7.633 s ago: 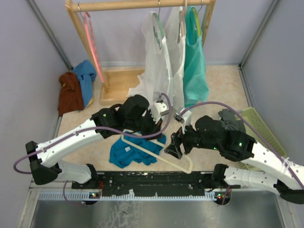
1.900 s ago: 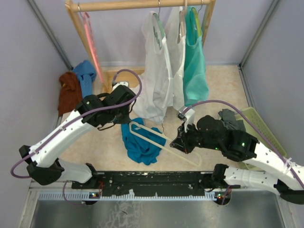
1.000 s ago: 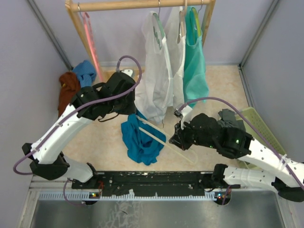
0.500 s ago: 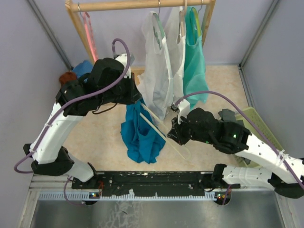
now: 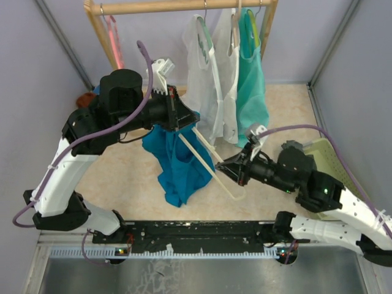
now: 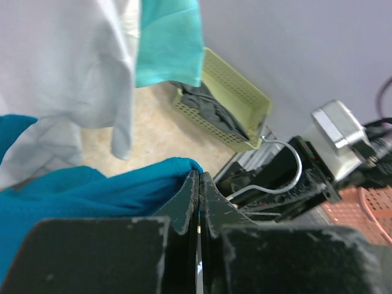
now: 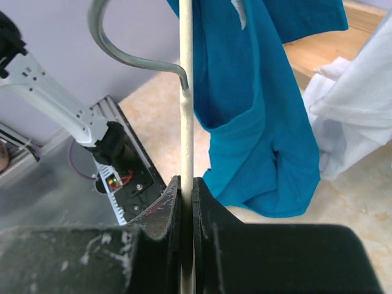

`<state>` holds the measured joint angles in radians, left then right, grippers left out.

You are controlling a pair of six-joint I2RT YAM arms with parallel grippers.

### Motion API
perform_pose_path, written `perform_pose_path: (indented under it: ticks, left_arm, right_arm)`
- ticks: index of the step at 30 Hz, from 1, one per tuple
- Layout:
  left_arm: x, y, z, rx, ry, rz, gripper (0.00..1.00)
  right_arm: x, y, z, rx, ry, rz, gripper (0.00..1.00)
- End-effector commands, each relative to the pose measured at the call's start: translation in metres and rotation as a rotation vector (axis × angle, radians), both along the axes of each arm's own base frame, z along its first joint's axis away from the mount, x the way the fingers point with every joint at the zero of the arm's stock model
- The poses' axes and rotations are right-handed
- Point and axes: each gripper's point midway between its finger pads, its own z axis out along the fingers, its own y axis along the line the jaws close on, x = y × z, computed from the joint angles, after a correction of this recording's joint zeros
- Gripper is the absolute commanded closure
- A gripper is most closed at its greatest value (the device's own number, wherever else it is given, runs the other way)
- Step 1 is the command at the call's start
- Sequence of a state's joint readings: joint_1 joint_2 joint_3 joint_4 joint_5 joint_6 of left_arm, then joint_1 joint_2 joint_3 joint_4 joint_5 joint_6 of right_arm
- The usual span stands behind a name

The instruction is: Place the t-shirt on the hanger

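Observation:
The teal-blue t-shirt (image 5: 174, 162) hangs in the air from my left gripper (image 5: 185, 116), which is shut on a fold of its upper edge. In the left wrist view the cloth (image 6: 92, 190) bunches left of the closed gripper (image 6: 199, 177). The cream hanger (image 5: 205, 160) slants from the shirt's top down to my right gripper (image 5: 224, 166), which is shut on its bar. In the right wrist view the bar (image 7: 186, 92) rises from the right gripper (image 7: 187, 180), the silver hook (image 7: 116, 52) curls left, and the shirt (image 7: 257, 122) drapes on the right.
A wooden rack (image 5: 184, 6) at the back carries white garments (image 5: 211, 79), a mint tank top (image 5: 251, 79) and a pink hanger (image 5: 112, 27). A green basket (image 5: 331, 159) with dark clothes sits on the right. A brown cloth (image 5: 86, 98) peeks out behind the left arm.
My left gripper has risen and carried the t-shirt off the table, so it now hangs free. The right arm has shifted and the hanger has tilted up toward the shirt.

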<state>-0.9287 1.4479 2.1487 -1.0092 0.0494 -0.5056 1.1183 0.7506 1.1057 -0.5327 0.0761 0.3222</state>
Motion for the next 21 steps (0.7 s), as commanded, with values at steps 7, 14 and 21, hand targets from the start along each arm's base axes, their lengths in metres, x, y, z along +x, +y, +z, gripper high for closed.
perform_pose_path:
  ticks: [7,14,21]
  left_arm:
    - [-0.028,-0.028,0.021,-0.106,-0.041,-0.178,1.0]
    - [-0.026,-0.024,0.013,-0.08,-0.047,-0.152,1.0]
    - [-0.018,-0.011,0.003,-0.023,-0.063,-0.086,1.0]
  right_arm:
    - [-0.004,0.006,-0.009,0.108,0.012,0.009,1.0]
    - [-0.009,0.0,-0.052,-0.098,0.162,-0.005,1.0]
    - [-0.025,-0.024,-0.058,-0.154,0.232,-0.008,1.0]
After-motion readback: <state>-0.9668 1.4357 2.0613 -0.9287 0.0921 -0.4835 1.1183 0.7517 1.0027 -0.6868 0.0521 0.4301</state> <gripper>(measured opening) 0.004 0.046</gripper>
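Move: The left hand still pinches the teal t-shirt high up; the hanger's middle lies about 8 cm back, 4 cm right and 12 cm below it, with the white shirt on the rack some 15 cm ahead and 3 cm right, and the turquoise top about 15 cm ahead and 16 cm right, both hanging a little lower. The right hand grips the hanger near the hook; the t-shirt's middle lies about 11 cm left, 4 cm ahead and 4 cm below. The right hand, keeping its pinch on the hanger, eases back and right by a centimetre or two, then swings forward-left and drops away from the left hand, easing back and right again at the end, about 8 cm lower in all, its fingertips tipping down some 15 degrees. Meanwhile the left hand keeps the t-shirt pinched above the hanger's upper end, shifts about 3 cm right and back with a slight clockwise turn, nearly holds there and finally sinks a little. ##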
